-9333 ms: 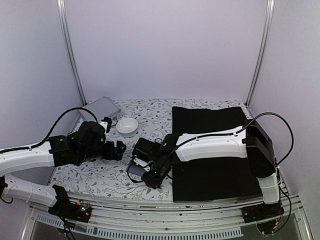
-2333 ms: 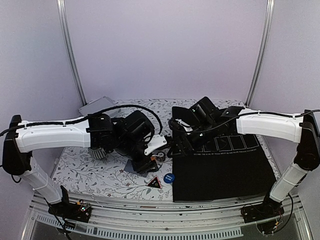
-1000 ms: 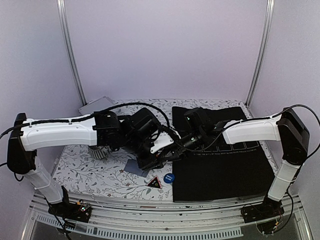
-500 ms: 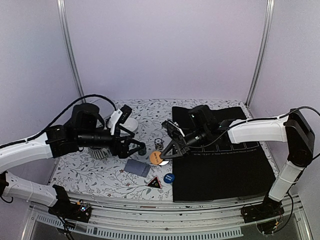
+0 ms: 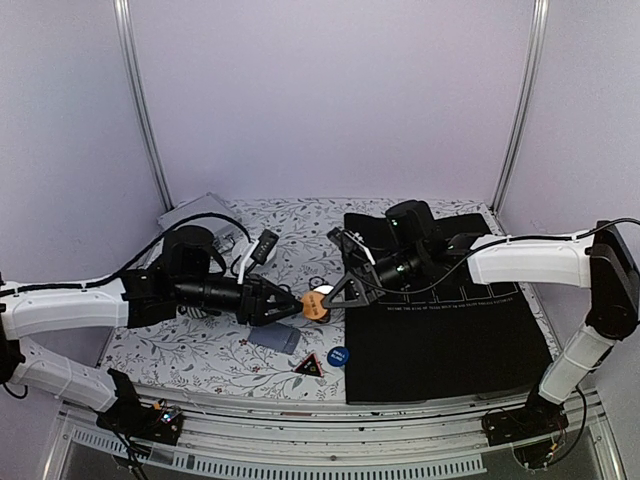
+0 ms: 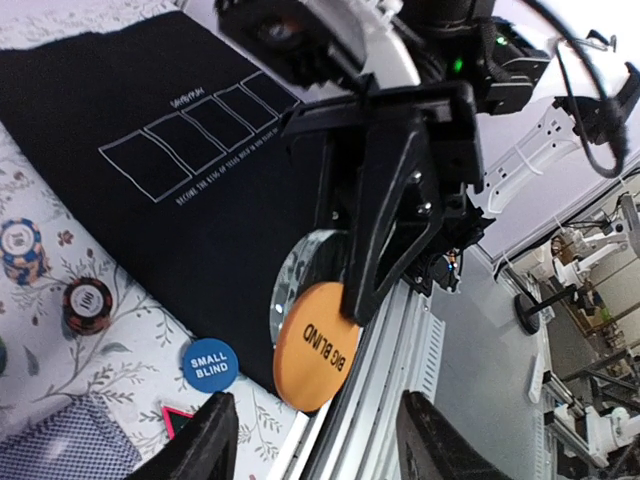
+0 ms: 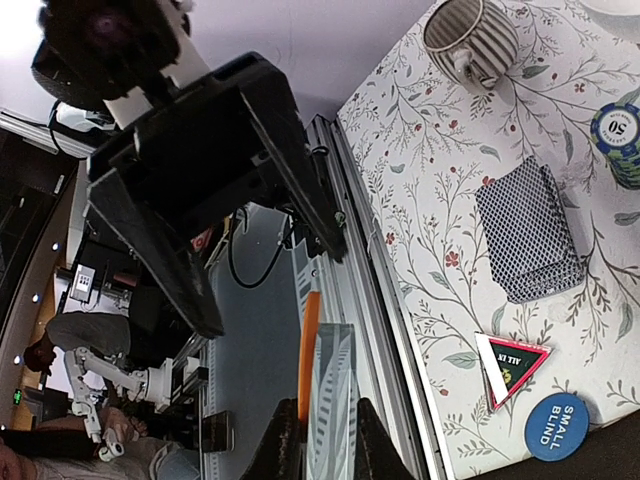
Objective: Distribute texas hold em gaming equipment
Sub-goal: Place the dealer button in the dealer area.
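My right gripper (image 5: pixel 335 296) (image 7: pixel 328 425) is shut on an orange "BIG BLIND" button (image 5: pixel 315 304) (image 6: pixel 315 345) (image 7: pixel 309 345) and a clear disc (image 7: pixel 337 400) (image 6: pixel 290 275), both held edge-up above the floral cloth. My left gripper (image 5: pixel 288 303) (image 6: pixel 318 425) faces it from the left. Its jaws are open either side of the orange button and do not touch it. On the cloth lie a blue "SMALL BLIND" button (image 5: pixel 338 355) (image 6: pixel 209 365) (image 7: pixel 560 428), a grey-blue card deck (image 5: pixel 275 338) (image 7: pixel 530 245) and striped chips (image 6: pixel 22 250) (image 7: pixel 620 135).
A black mat (image 5: pixel 440 330) (image 6: pixel 150 190) with printed card boxes covers the right half. A triangular red-edged marker (image 5: pixel 308 366) (image 7: pixel 513 365) lies by the blue button. A striped mug (image 7: pixel 470 35) stands at the left, a silver case (image 5: pixel 200 213) at the back left.
My left gripper has reached rightward up to the orange button and its jaws have narrowed. The right gripper has lifted the button and clear disc high.
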Motion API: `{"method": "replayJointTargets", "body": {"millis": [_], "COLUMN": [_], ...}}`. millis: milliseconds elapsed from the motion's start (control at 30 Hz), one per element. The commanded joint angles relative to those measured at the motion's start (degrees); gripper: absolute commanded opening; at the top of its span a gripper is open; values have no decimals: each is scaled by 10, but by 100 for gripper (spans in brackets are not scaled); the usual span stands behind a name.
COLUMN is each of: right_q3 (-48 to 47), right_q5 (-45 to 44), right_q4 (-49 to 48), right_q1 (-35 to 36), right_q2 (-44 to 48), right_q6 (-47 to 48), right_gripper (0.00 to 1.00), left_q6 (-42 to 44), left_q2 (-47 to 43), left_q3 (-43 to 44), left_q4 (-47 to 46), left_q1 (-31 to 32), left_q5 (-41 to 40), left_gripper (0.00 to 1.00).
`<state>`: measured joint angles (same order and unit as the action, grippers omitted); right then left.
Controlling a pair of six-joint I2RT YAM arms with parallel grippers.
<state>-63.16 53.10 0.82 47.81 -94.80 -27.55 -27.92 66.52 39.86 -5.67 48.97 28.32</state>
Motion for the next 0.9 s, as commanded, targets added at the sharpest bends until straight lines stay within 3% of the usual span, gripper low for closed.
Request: {"method": "replayJointTargets", "body": {"millis": [0,300,467,867], "right_q3": [-12,-13,-12,10], "right_q5": [-3,2,4,-22], "right_q4": [-15,-15,-14,23], "right_q1": [-3,-2,-3,-31], "right_q2": [30,27,29,56], "right_q6": [9,11,13,31], "right_gripper": [2,2,2,5], "left_q6": [-10,-4,0,-8], "left_q2": [33,65,65,15], "left_q3": [9,20,22,-4], "left_q4": [-29,-59,-58,-45], "left_q1": [6,24,31,31], "left_q5": [38,53,40,-46], "left_gripper": [54,29,0,0]}}
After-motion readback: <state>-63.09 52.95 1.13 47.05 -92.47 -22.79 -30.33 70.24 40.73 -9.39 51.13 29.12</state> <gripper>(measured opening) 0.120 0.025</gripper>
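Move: The orange big blind button, held up in the right hand's fingers, stands about 4 cm right of the left hand's point, level fore and aft and roughly 1 cm lower; from the right hand it lies some 2 cm left and 1 cm down. The clear dealer button shares that grip, about 2 cm farther forward and 1 cm farther right. On the table, some 20 cm below the left hand, the small blind button lies straight to the right about 8 cm, the all-in triangle 2 cm right and 2 cm back. The big blind button's free edge is pinched by the left hand: it dips and goes right about 2 cm each, easing back slightly, as its half-open fingers close fully onto the rim, then rises nearly 2 cm. The right hand keeps both buttons pinched, stays almost still, then lifts about 1 cm late on. ##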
